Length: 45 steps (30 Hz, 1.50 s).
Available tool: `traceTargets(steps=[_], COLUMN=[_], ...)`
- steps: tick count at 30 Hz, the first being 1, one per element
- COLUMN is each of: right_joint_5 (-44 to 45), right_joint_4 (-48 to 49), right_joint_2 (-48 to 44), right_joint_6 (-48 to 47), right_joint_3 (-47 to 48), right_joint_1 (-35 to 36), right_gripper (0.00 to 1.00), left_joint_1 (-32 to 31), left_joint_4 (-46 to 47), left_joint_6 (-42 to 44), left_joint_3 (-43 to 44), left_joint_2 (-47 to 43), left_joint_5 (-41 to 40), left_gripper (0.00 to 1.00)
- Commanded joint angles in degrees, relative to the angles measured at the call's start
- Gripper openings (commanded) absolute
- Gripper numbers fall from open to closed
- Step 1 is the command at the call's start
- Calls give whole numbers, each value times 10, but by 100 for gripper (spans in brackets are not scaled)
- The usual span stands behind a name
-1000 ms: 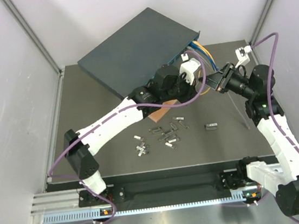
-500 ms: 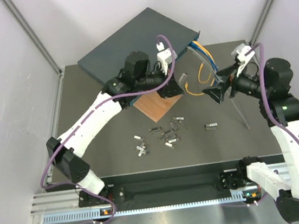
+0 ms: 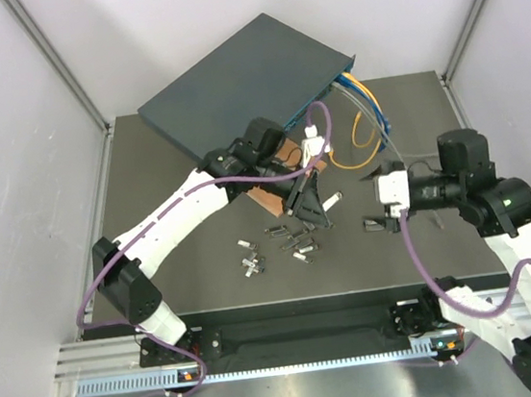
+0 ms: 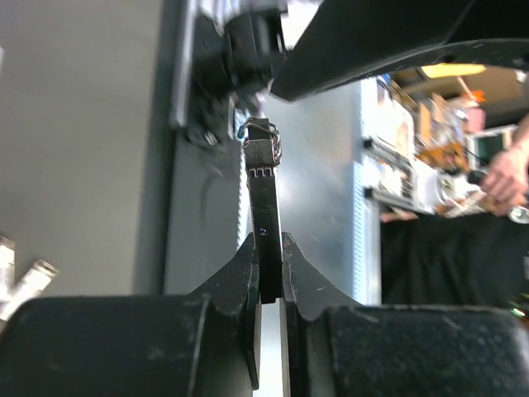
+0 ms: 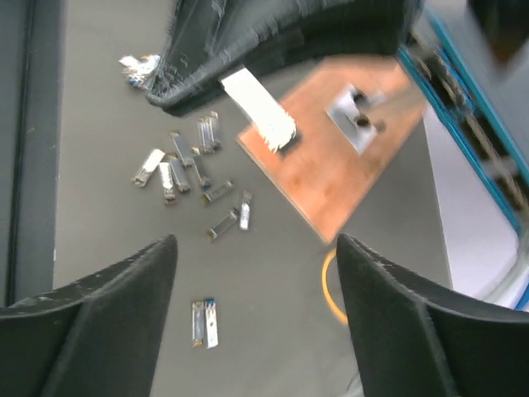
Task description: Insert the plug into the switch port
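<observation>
The switch [image 3: 242, 85] is a dark blue-grey box at the back of the table; its teal front face [image 5: 463, 91] shows blurred in the right wrist view. My left gripper [image 3: 311, 206] hangs over the middle of the table, well short of the switch. In the left wrist view it [image 4: 269, 244] is shut on a thin dark plug [image 4: 264, 194], seen edge-on and sticking out past the fingertips. My right gripper [image 3: 381, 209] is to its right, apart from it. The right wrist view shows this gripper [image 5: 256, 277] open and holding nothing, above two loose plugs [image 5: 204, 321].
A thin brown board [image 3: 268, 201] lies before the switch, with a small metal part [image 5: 357, 116] on it. Several loose plugs [image 3: 290, 239] are scattered on the dark mat. Orange and blue cables [image 3: 363, 109] leave the switch's front, and a yellow loop [image 5: 331, 289] lies on the mat.
The two grippers were together near the switch front. The right jaws opened and that arm drew back toward the near side. The left gripper swung back from the switch to mid-table.
</observation>
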Motion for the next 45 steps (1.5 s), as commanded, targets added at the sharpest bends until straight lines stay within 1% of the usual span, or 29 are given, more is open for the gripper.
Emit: traceTargets(steps=[1, 6, 7, 8, 9, 12, 15, 18, 26, 33, 37, 42, 45], right_joint_5=[-12, 42, 63, 75, 87, 127, 157, 181, 233, 223, 214, 190, 194], right_joint_4=[-10, 19, 21, 26, 40, 59, 70, 77, 74, 84, 97, 95, 94], right_joint_2=[-26, -13, -3, 2, 4, 14, 16, 19, 2, -2, 2, 19, 23], right_joint_6=[-100, -84, -79, -73, -66, -56, -54, -54, -60, -47, -45, -57, -72], right_joint_3=[-10, -21, -18, -18, -19, -22, -25, -25, -44, -31, -32, -25, -29], right_joint_1=[53, 145, 157, 170, 193, 229, 251, 257, 257, 256, 256, 258, 263], right_gripper=[70, 57, 51, 49, 49, 46, 44, 42, 40, 39, 40, 40, 40], left_joint_1=[-10, -13, -13, -14, -14, -15, -16, -17, -16, -16, -16, -17, -17], left_joint_4=[-32, -34, -34, -31, -30, -23, -22, -22, -33, -51, -64, -55, -51], left_joint_6=[8, 3, 1, -4, -5, -16, -19, -20, -10, 3, 16, 2, -4], left_joint_3=[-21, -28, -28, -29, -28, -32, -33, -33, -38, -35, -13, 3, 0], left_joint_2=[-16, -9, -6, -6, -4, 0, 2, 3, 0, 3, 16, 31, 34], left_joint_5=[46, 46, 46, 46, 47, 47, 48, 48, 45, 39, 37, 40, 43], left_gripper=[0, 0, 0, 0, 0, 0, 0, 0, 0, 0, 0, 0, 0])
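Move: The plug sits pinched in the left fingers, its middle about 2 cm ahead and 2 cm to the right of that hand's point. From the right hand, which is empty, its middle lies roughly 8 cm to the left, 1 cm ahead and 1 cm lower. Some 22 cm below the right hand on the table are a loose pair of plugs, 4 cm back and 6 cm right, and the plug pile, 5 cm back and 16 cm left. The plug's free end is what the right hand closes in on: it sweeps back and left, then eases forward again, ending about 5 cm left and 3 cm down, fingers tipping lower and turning slightly counter-clockwise while narrowing to about half their first gap, still open. The left hand keeps its pinch on the plug and sinks some 3.5 cm, drawing slightly back and tilting about 10 degrees. ##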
